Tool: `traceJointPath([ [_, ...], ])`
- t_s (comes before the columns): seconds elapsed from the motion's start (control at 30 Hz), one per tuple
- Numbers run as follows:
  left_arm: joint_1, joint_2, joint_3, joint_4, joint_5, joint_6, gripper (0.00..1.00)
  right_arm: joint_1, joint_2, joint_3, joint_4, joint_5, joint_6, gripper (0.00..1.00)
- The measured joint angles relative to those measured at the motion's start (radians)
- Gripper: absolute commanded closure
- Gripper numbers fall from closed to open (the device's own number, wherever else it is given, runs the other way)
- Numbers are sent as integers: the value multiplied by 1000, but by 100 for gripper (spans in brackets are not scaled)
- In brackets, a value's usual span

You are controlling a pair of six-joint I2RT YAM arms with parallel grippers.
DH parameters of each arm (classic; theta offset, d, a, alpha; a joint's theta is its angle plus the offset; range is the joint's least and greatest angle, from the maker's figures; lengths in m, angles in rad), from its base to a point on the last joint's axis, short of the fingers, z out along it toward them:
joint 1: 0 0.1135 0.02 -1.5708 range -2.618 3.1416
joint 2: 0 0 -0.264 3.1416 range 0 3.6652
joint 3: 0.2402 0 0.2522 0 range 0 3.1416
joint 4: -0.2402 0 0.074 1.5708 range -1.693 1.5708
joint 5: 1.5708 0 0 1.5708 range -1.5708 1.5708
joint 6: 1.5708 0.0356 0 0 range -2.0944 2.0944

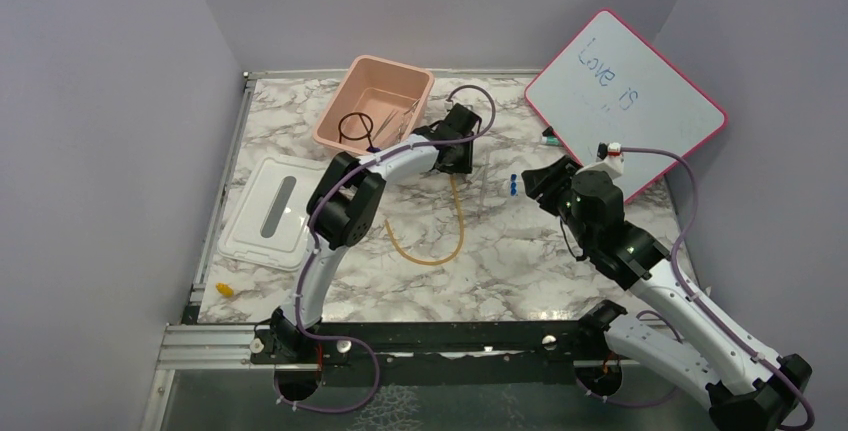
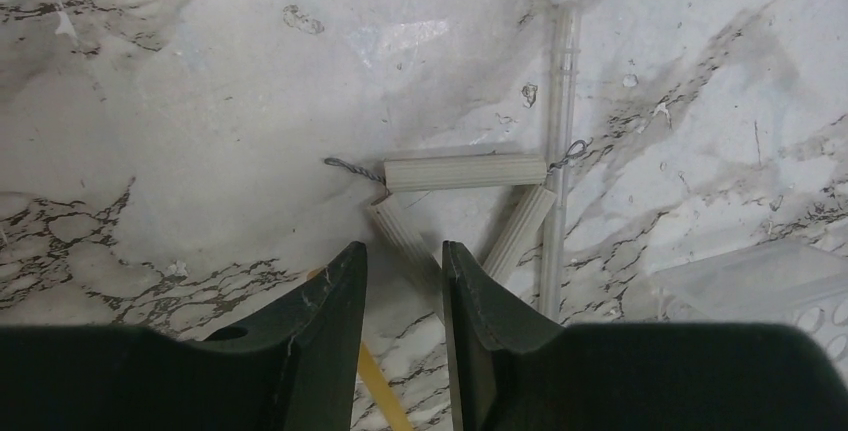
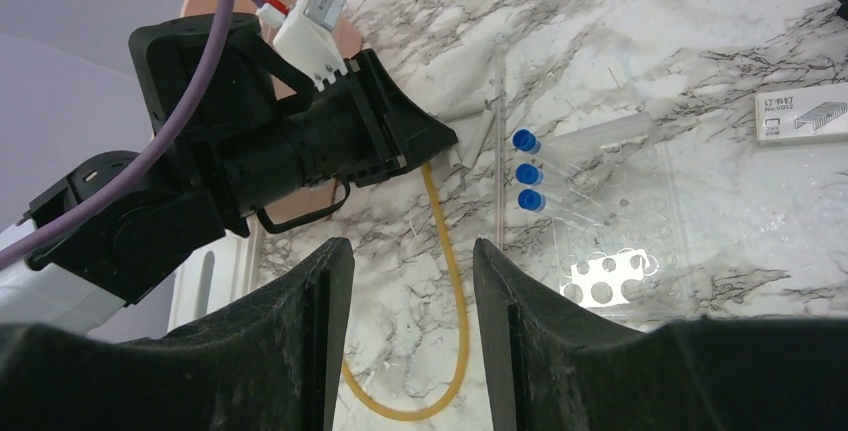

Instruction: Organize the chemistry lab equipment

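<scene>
A white clay triangle (image 2: 465,171) of ribbed tubes on twisted wire lies on the marble. My left gripper (image 2: 405,251) stands low over it, open, jaws astride the triangle's left leg with a gap on one side. The amber rubber tube (image 1: 440,241) lies bent in a U beside it; one end runs under the left fingers (image 2: 375,381). My right gripper (image 3: 413,261) hovers open and empty to the right of the tube (image 3: 458,281), near blue-capped tubes (image 3: 525,171). A black wire ring (image 1: 353,128) and thin metal tongs (image 1: 395,116) lie in the pink tub (image 1: 335,101). The green-handled tool (image 1: 549,136) pokes out under the whiteboard.
The red-framed whiteboard (image 1: 625,96) leans at the back right. The tub's white lid (image 1: 272,211) lies on the left, with a small yellow piece (image 1: 225,289) near the front edge. A glass rod (image 2: 560,151), a clear plastic rack (image 3: 610,281) and a staples box (image 3: 805,116) also lie here.
</scene>
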Motion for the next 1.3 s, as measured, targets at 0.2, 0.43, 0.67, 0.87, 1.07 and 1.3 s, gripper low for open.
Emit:
traceJointPath([
  [0.2, -5, 18, 32, -27, -38, 2, 66, 0, 0, 0, 0, 0, 0, 48],
  [0.43, -9, 46, 76, -48, -80, 13, 89, 0, -3, 0, -10, 0, -1, 48],
  [0.67, -9, 47, 92, -71, -93, 35, 100, 0, -11, 0, -23, 0, -1, 49],
  [0.87, -8, 26, 122, -98, -93, 59, 100, 0, -18, 0, -27, 0, 0, 49],
  [1.07, -8, -98, 127, -108, -92, 84, 100, 0, -31, 0, -30, 0, 0, 49],
  [1.3, 6, -291, 158, -103, -93, 130, 100, 0, -35, 0, -30, 0, 8, 49],
])
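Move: The wire-and-clay triangle lies flat almost at the left fingertips: its middle is about 2 cm ahead, 2 cm to the right and 1 cm below, with its left-hand tube nearest the fingers. The glass rod's middle is roughly 5 cm to the right and 1 cm back, the amber rubber tube's U some 10 cm back and 6 cm left, and the pink bin 13 cm ahead and 17 cm left. From the right hand the triangle is about 14 cm ahead, 11 cm left and 20 cm below. The left fingers close from partly open and pinch the clay triangle by its left-hand tube, after the hand has eased about 1 cm forward, barely sinking. With the tube gripped, the hand then rises nearly straight up by some 20 cm, slowly at first and then fast, while the wrist tips the fingers up and forward by about 20 degrees. ##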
